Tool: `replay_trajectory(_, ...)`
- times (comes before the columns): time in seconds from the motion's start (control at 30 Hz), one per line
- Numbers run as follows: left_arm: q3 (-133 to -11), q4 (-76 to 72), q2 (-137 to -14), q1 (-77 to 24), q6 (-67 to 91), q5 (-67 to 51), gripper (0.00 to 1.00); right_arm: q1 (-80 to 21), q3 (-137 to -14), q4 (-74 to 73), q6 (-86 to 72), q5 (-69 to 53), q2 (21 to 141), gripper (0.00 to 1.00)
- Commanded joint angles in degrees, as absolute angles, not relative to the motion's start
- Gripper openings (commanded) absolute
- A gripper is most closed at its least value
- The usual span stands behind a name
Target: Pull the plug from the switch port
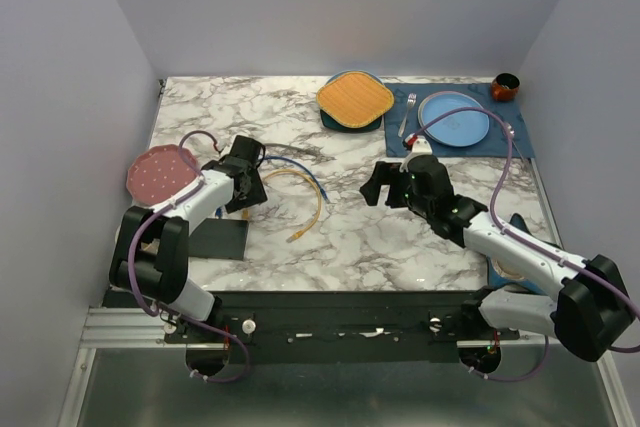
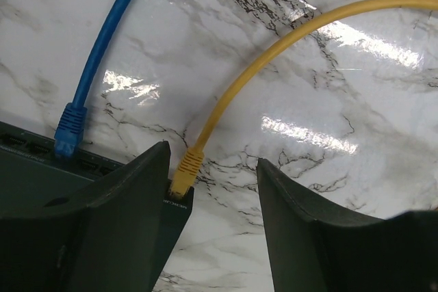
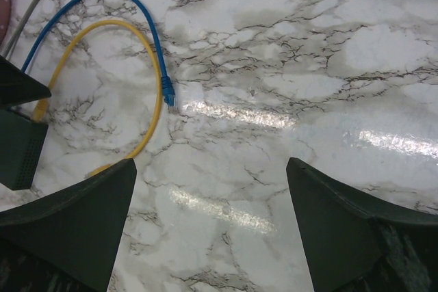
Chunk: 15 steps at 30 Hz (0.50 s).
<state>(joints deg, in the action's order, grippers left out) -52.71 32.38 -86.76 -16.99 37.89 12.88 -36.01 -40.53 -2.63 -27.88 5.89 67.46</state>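
Observation:
The switch [image 1: 218, 238] is a flat black box at the table's left front; its port edge [image 2: 31, 162] shows in the left wrist view. A yellow plug [image 2: 185, 172] sits in the port at its corner, and a blue plug [image 2: 69, 128] sits in another port further left. My left gripper [image 2: 212, 176] is open around the yellow plug, which lies close against the left finger [image 2: 130, 217] with a wide gap to the right one. The yellow cable [image 1: 316, 203] arcs right. My right gripper [image 1: 376, 187] hangs open over bare marble at mid-table, holding nothing.
The blue cable's loose end [image 3: 168, 94] lies on the marble beside the yellow loop [image 3: 155, 87]. A pink plate [image 1: 160, 172] sits far left. At the back are an orange plate [image 1: 355, 97], a blue plate [image 1: 455, 119] on a blue mat, a fork [image 1: 408, 112] and a brown cup [image 1: 505, 85].

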Motion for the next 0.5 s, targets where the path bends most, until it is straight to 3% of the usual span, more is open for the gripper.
replay_trajectory(0.0, -52.8, 31.4, -88.3, -17.0, 37.9, 14.2, 0.65, -36.3, -39.6, -2.0, -28.4, 5.8, 67.0, 1.0)
replay_trajectory(0.2, -51.2, 30.0, -91.3, -17.0, 39.0, 9.3, 0.59, -36.3, -40.1, -2.0, -28.6, 5.9, 67.8, 0.99)
replay_trajectory(0.47, -50.6, 28.9, -92.1, -18.3, 39.3, 6.8, 0.38, -36.3, -40.7, -2.2, -28.7, 6.2, 67.9, 0.99)
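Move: The yellow plug in the switch's right-hand corner port sits roughly 3 cm below the left hand, about 1 cm back and 1 cm left. The blue plug is some 7 cm to this hand's left and about level with it; the middle of the black switch lies some 6 cm left and 6 cm back. The yellow cable's loose end lies about 9 cm right and 5 cm back. From the right hand, the yellow plug is roughly 26 cm left, about level fore and aft, 13 cm below. Straight down goes the left hand, about 2.5 cm, onto the yellow plug at the switch's corner, with barely any sideways travel and the wrist nearly steady. The half-open fingers narrow around the plug's boot as they sink, mostly late in the descent and after it stops, ending with the left finger right beside the boot; a full pinch can't be made out. ##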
